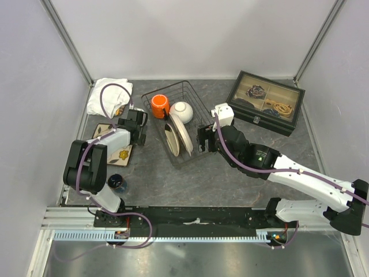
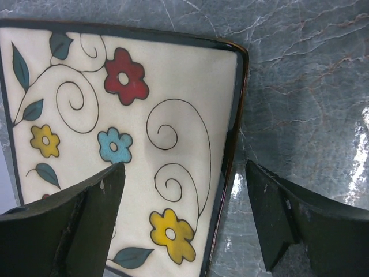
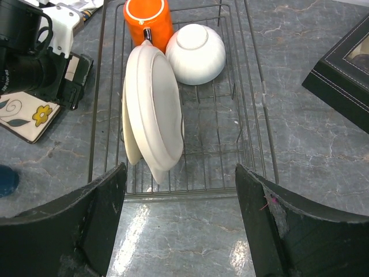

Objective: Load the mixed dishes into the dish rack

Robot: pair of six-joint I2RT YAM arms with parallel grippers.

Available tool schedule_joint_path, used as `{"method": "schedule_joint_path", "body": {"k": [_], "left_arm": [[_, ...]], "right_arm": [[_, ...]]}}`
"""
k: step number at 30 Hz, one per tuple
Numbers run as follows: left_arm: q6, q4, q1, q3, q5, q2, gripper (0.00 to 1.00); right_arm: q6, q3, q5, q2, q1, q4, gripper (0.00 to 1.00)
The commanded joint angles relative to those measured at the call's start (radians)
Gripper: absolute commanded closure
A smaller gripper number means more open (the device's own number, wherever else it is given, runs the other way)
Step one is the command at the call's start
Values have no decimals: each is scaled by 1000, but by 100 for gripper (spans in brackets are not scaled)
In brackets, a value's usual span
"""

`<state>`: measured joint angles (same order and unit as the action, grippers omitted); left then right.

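Observation:
The dish rack (image 1: 199, 107) holds the orange mug (image 1: 159, 105), the white bowl (image 1: 181, 111) and two cream round plates (image 1: 179, 137) standing on edge. In the right wrist view the mug (image 3: 148, 14), the bowl (image 3: 196, 53) and the plates (image 3: 155, 109) sit in the rack (image 3: 253, 75). The square flower-patterned plate (image 2: 144, 115) lies flat on the table left of the rack (image 1: 123, 154). My left gripper (image 2: 184, 173) is open, its jaws either side of that plate's right edge; it also shows in the top view (image 1: 136, 134). My right gripper (image 3: 180, 170) is open and empty at the rack's near end (image 1: 203, 141).
A black glass-lidded compartment box (image 1: 266, 102) stands at the back right. A white folded cloth (image 1: 109, 97) lies at the back left. A small dark blue object (image 1: 116, 182) sits near the left arm's base. Walls close in the table on three sides.

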<state>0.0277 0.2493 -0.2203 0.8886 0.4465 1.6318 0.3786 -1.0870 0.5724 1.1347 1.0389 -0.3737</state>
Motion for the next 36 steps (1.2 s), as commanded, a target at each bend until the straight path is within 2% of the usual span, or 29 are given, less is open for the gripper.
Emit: {"method": "schedule_joint_path", "body": {"k": [1, 6, 23, 26, 29, 36], "left_arm": [[61, -62, 1, 1, 44, 40, 12], [32, 7, 1, 49, 115, 85, 20], [-6, 100, 1, 98, 127, 151, 44], [-17, 123, 2, 113, 130, 161, 51], [-55, 145, 1, 130, 141, 175, 65], [-66, 169, 1, 145, 141, 186, 74]], "right_arm": [[11, -2, -2, -24, 4, 33, 16], [14, -5, -5, -21, 6, 39, 16], [13, -22, -20, -9, 6, 48, 16], [11, -24, -20, -9, 6, 50, 16], [11, -24, -20, -10, 6, 50, 16], [20, -19, -20, -13, 7, 48, 16]]}}
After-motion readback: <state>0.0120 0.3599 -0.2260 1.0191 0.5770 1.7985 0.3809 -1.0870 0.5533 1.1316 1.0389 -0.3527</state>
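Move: The flowered tray lies flat under the left hand, its middle about 7 cm to the left, level fore and aft, and roughly 2 cm below; its right edge runs some 2 cm to the hand's right, between the open fingers. The blue mug stands about 17 cm back and 4 cm left, the white towel some 20 cm ahead and 8 cm left. From the right hand the tray is about 11 cm ahead, 44 cm left and 26 cm down. The flowered tray's right edge is caught between the left hand's closing fingers: they go from nearly wide open to about a third, the right finger coming against the outside of the edge, the left one over the top face. Meanwhile the hand eases about 1.5 cm left and as much down, tilting some 10 degrees so that the fingertips swing left, and pushes the tray along. ##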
